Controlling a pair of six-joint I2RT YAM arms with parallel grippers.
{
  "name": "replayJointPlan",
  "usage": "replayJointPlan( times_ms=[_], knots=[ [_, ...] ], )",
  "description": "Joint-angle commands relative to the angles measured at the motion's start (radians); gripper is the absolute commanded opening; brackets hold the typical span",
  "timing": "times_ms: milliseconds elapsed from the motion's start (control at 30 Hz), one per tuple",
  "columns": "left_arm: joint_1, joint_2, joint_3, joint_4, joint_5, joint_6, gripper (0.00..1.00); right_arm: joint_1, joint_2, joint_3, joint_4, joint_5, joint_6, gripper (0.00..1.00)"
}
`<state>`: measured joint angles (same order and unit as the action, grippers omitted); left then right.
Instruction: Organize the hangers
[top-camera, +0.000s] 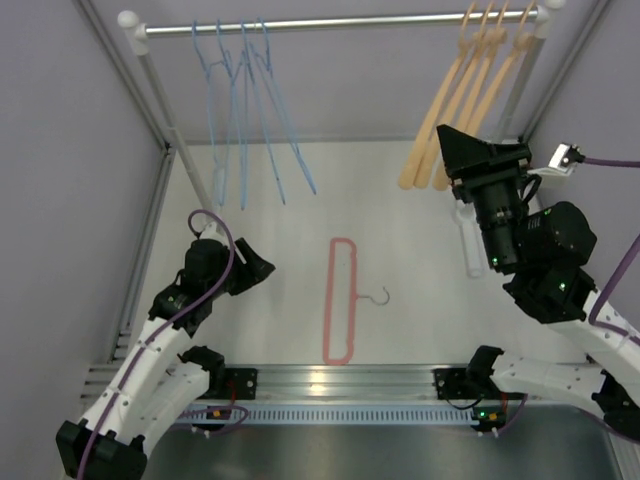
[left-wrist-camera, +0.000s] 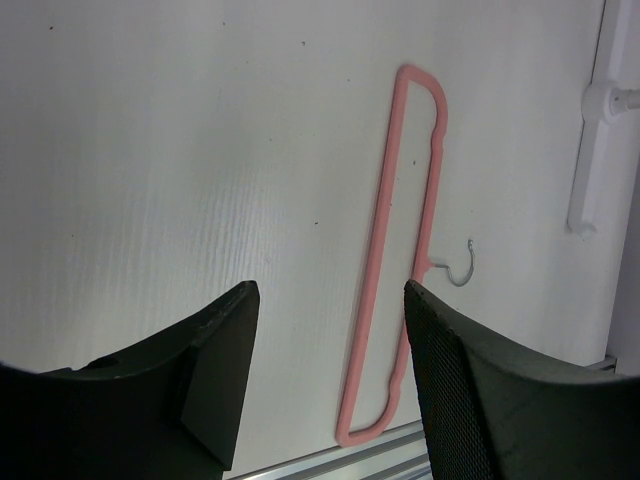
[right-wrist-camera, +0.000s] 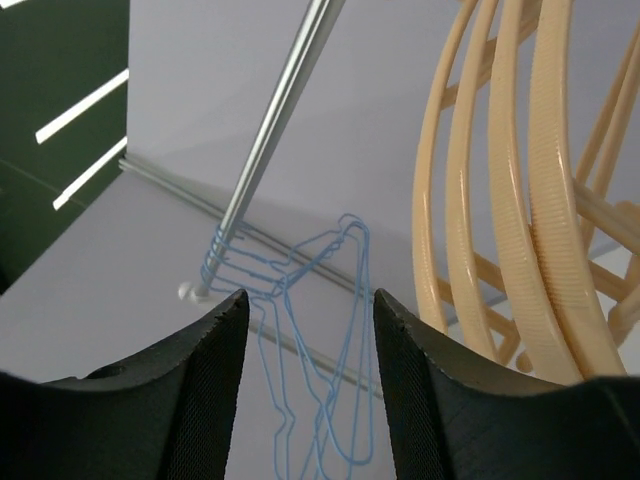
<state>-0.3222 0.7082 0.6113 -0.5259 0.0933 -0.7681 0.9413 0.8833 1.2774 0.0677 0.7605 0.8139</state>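
Several thin light-blue hangers (top-camera: 245, 110) hang at the left end of the silver rail (top-camera: 340, 22), and several peach-orange hangers (top-camera: 470, 95) hang at its right end. A pink hanger (top-camera: 340, 300) with a metal hook lies flat in the middle of the table. My left gripper (top-camera: 262, 268) is low and open to the left of the pink hanger (left-wrist-camera: 400, 250), holding nothing. My right gripper (top-camera: 447, 135) is raised just below the peach hangers. It is open and empty, with the peach hangers (right-wrist-camera: 520, 200) just to its right and the blue hangers (right-wrist-camera: 320, 330) far beyond its fingers.
The rail (right-wrist-camera: 280, 120) rests on two white posts (top-camera: 160, 100), and one white foot (left-wrist-camera: 590, 150) stands on the table at the right. An aluminium strip (top-camera: 340, 380) runs along the near table edge. Grey walls close in the left, right and back.
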Motion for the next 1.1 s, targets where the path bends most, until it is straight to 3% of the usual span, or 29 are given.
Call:
replayJointPlan(
  times_ms=[0,133,200,233,267,367,567,733,833,867,933,967,1000,1067],
  knots=[
    [0.006,-0.022,0.013,0.004,0.005,0.003,0.64,-0.010,0.006,0.059,-0.208,-0.141,-0.027,0.51],
    [0.005,-0.023,0.008,0.004,0.005,0.003,0.64,0.071,0.074,0.111,-0.409,-0.198,-0.096,0.50],
    [0.005,-0.021,0.007,0.004,0.003,0.003,0.64,0.149,0.097,0.105,-0.442,-0.095,-0.131,0.49],
    [0.005,-0.018,0.005,0.006,0.002,0.000,0.64,0.268,0.106,0.100,-0.457,-0.032,-0.145,0.50],
    [0.005,-0.018,0.005,0.004,0.002,-0.002,0.64,0.331,0.120,0.103,-0.468,0.114,-0.156,0.50],
    [0.005,-0.022,0.005,0.006,0.003,-0.003,0.64,0.508,0.175,0.100,-0.528,0.297,-0.147,0.50],
    [0.003,-0.010,-0.024,0.015,0.081,0.003,0.64,0.709,0.249,-0.009,-0.630,0.456,0.057,0.49],
    [-0.053,-0.019,-0.071,0.030,0.079,-0.005,0.64,0.804,0.318,-0.053,-0.891,0.496,0.405,0.48],
    [-0.212,-0.001,-0.078,0.040,-0.016,-0.051,0.65,0.826,0.312,-0.108,-1.069,0.496,0.620,0.48],
    [-0.271,0.017,-0.074,0.047,-0.114,-0.066,0.65,0.830,0.303,-0.122,-1.116,0.494,0.678,0.48],
    [-0.410,0.106,-0.052,0.073,-0.246,-0.117,0.65,0.843,0.267,-0.157,-1.212,0.487,0.813,0.48],
    [-0.540,0.150,-0.032,0.075,-0.310,-0.131,0.65,0.847,0.250,-0.197,-1.238,0.476,0.852,0.48],
    [-0.590,0.198,-0.007,0.073,-0.414,-0.140,0.65,0.852,0.218,-0.219,-1.279,0.468,0.919,0.48],
    [-0.682,0.336,0.060,0.069,-0.489,-0.157,0.65,0.869,0.192,-0.272,-1.324,0.448,0.990,0.48]
  ],
)
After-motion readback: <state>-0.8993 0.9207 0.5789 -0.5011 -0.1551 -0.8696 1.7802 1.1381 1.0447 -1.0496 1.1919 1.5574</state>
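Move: The red hanger lies flat on the table about 18 cm to the right of my left hand, level with it fore and aft and some 15 cm below. Its metal hook sticks out about 9 cm to the right of the frame's middle. From my raised right hand, the red hanger is roughly 17 cm left and 54 cm down, neither ahead nor back; the orange hangers hang about 8 cm ahead and 5 cm right, about level. I sweep my empty right hand down some 30 cm, away from the orange hangers and towards the red one, drawing back and swinging left, then easing right near the end, while it rolls left side down about 50 degrees and tips downward. My left hand waits, then swings right, back and down towards the red hanger, turning clockwise. Both grippers stay part open and touch nothing. ##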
